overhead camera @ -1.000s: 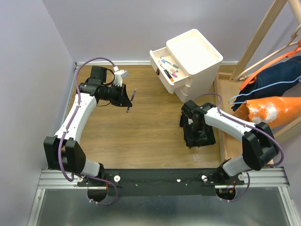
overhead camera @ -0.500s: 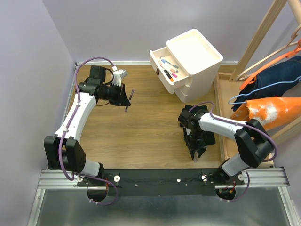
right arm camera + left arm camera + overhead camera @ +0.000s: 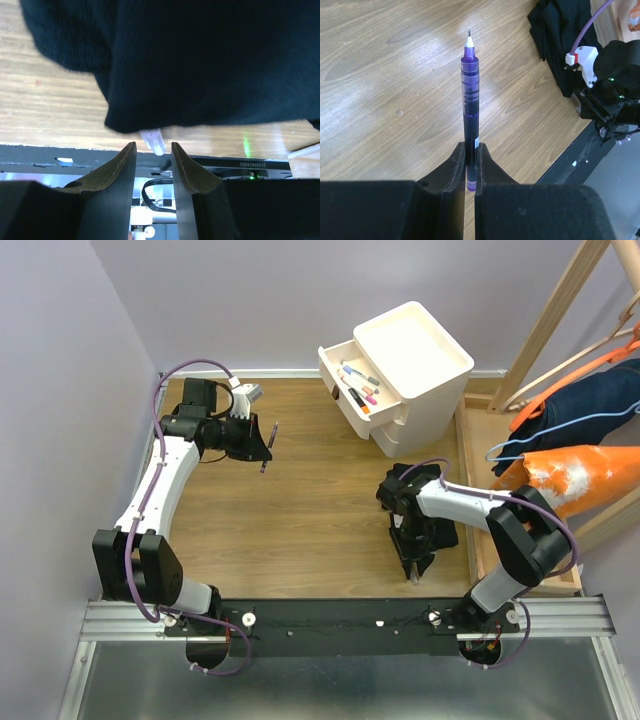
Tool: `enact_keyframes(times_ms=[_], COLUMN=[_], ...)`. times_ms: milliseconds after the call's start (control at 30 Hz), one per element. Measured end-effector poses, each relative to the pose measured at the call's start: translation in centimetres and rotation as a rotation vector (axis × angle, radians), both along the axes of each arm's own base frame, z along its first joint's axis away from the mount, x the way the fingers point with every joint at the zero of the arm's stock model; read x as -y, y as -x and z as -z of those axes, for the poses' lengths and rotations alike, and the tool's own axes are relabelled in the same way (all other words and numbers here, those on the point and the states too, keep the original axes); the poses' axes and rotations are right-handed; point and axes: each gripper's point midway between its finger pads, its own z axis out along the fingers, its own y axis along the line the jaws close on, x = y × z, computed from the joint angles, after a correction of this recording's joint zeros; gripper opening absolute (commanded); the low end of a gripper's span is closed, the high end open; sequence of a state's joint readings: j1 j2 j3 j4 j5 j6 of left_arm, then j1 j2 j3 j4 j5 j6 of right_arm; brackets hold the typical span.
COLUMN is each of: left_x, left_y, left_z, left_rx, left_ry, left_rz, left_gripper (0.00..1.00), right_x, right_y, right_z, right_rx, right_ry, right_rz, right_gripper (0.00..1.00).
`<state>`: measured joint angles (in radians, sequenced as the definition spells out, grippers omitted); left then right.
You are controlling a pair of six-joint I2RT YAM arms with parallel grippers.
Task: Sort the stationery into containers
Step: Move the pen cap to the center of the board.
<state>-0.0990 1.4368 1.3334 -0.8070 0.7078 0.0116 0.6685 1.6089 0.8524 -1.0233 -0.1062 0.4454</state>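
My left gripper (image 3: 262, 445) is shut on a purple pen (image 3: 267, 447) and holds it above the wooden table at the back left. In the left wrist view the pen (image 3: 469, 85) sticks straight out from between the fingertips (image 3: 471, 147). My right gripper (image 3: 412, 562) hangs open over the near edge of the folded black cloth (image 3: 446, 535). In the right wrist view a pale translucent pen end (image 3: 153, 141) pokes out from under the cloth (image 3: 200, 60), between my open fingertips (image 3: 153, 146). The white cabinet (image 3: 420, 360) has one drawer (image 3: 338, 378) pulled open, with several pens (image 3: 358, 383) in it.
A wooden clothes rack (image 3: 555, 310) with blue and orange garments (image 3: 580, 430) stands at the right, past the table edge. The black base rail (image 3: 330, 620) runs along the near edge. Purple walls close the left and back.
My left gripper has drawn back to the left with the pen. My right gripper has moved toward the near edge over the cloth and now points down at its front hem.
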Motion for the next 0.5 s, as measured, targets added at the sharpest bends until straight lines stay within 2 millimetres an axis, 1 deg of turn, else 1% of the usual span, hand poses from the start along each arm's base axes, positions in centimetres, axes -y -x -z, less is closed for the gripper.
enact_keyframes(times_ms=[133, 233, 267, 367, 433, 500], left_x=[0.0, -0.1, -0.1, -0.3, -0.5, -0.7], left_y=[-0.1, 0.0, 0.2, 0.7, 1.3, 1.6], left_z=[-0.1, -0.2, -0.2, -0.3, -0.4, -0.6], left_rx=[0.005, 0.002, 0.001, 0.002, 0.004, 0.012], left_ry=[0.002, 0.01, 0.013, 0.022, 0.025, 0.027], left_rz=[-0.001, -0.011, -0.014, -0.024, -0.031, -0.035], left_gripper=[0.01, 0.02, 0.02, 0.02, 0.02, 0.02], right_x=[0.2, 0.3, 0.2, 0.1, 0.0, -0.6], right_y=[0.2, 0.4, 0.5, 0.5, 0.6, 0.7], right_z=[0.6, 1.0, 1.0, 1.0, 0.9, 0.7], right_rx=[-0.017, -0.03, -0.033, -0.039, -0.043, -0.045], right_ry=[0.014, 0.024, 0.022, 0.017, 0.009, -0.009], right_rz=[0.0, 0.003, 0.006, 0.007, -0.001, -0.036], right_gripper=[0.34, 0.21, 0.14, 0.01, 0.01, 0.0])
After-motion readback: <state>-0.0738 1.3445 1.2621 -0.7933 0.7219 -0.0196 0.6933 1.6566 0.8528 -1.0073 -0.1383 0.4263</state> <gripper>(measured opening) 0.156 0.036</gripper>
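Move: The pen cap lies on the board almost under the right fingertips, about 1 cm back and 1 cm below the hand point. The black cloth's middle is some 17 cm ahead of the right hand and 2 cm to its right; the board's near edge runs about 6 cm behind the hand. From the left hand, which already holds the uncapped pen, the cap is roughly 22 cm back, 40 cm to the right and 21 cm below. Down by about 1 cm, easing slightly back, the right hand brings its half-open, down-pointing fingers around the pen cap, then closes them to pinch it between the tips and starts a small drift to the left, barely rising. The left hand keeps its grip on the pen and draws back about 1.5 cm. ##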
